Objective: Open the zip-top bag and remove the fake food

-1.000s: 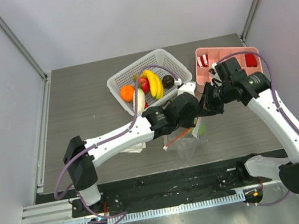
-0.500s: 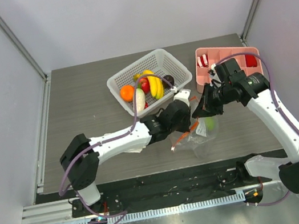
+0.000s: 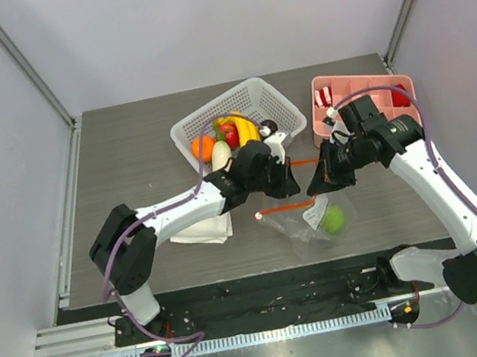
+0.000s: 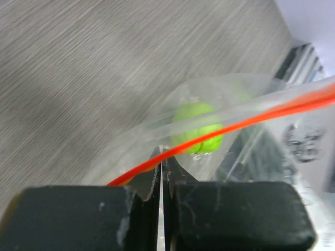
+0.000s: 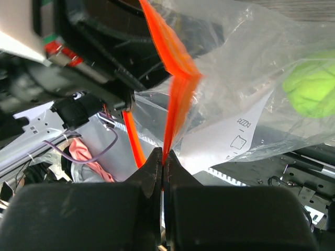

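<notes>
The clear zip-top bag (image 3: 313,221) hangs low over the table in front of the basket, its orange-red zip strip (image 3: 286,209) pulled apart. My left gripper (image 3: 290,177) (image 4: 163,152) is shut between the two sides of the strip. My right gripper (image 3: 319,186) (image 5: 163,155) is shut on one side (image 5: 178,99). A green apple (image 3: 333,218) (image 4: 198,128) (image 5: 313,89) lies inside the bag. More fake food sits in the white basket (image 3: 284,106): orange (image 3: 204,148), radish (image 3: 220,155), red apple (image 3: 230,134), bananas (image 3: 244,127) and a dark piece (image 3: 268,127).
A pink compartment tray (image 3: 360,83) at the back right holds red-and-white striped pieces (image 3: 325,98). A folded white cloth (image 3: 202,232) lies under the left arm. The table's front edge runs just below the bag.
The left gripper has moved down. The bag has sagged lower and the green apple has come into clearer view at its right.
</notes>
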Robot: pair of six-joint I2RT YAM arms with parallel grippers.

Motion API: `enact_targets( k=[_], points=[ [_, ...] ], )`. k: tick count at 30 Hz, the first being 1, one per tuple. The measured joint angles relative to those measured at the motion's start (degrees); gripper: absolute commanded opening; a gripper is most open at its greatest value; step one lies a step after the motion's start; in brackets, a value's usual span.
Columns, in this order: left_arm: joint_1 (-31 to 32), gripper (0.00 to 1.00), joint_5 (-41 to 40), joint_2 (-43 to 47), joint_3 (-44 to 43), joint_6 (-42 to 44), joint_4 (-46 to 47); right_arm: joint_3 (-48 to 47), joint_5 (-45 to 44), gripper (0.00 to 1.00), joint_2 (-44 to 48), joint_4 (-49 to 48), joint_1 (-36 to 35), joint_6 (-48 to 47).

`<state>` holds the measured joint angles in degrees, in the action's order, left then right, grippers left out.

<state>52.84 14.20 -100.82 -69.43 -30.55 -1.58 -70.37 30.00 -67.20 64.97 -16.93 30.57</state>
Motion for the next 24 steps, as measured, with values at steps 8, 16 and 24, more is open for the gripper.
enact_targets(
  k=[8, 16, 24],
  points=[
    [5.9, 0.00, -0.8, -2.6, -6.8, 0.6, -1.0, 0.0, 0.1, 0.01, -0.4, -0.6, 0.0, 0.5],
    [6.8, 0.09, -5.4, -1.5, -4.4, -0.7, -2.1, -0.3, -0.5, 0.01, -3.3, -1.7, -1.0, 3.8],
    [4.5, 0.40, -8.6, 2.2, -2.1, -1.4, -7.8, -5.7, 0.9, 0.01, -8.2, -4.0, -4.5, 5.6]
  ],
)
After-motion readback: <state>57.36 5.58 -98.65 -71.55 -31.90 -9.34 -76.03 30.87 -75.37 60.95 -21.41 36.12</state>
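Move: The green cabbage, low in the clear bag, lies about 10 cm to the right of the left hand, some 4 cm back and 12 cm below. From the right hand, which already pinches the orange zip edge, it lies about 4 cm to the right, level fore and aft, and 19 cm below. The zip's white slider end is some 10 cm left of the left hand and 4 cm back; the white basket's middle is about 27 cm ahead of that hand, 11 cm left and 10 cm below. Rightward and back, by about 5 and 4 cm and rising slightly, the left hand first goes with shut fingers at the bag's mouth, then swings back left nearly 5 cm, sinking slightly while its fingers spread to about a third. The right hand keeps its pinch on the zip edge, waits, then carries it left and forward towards the left gripper. ##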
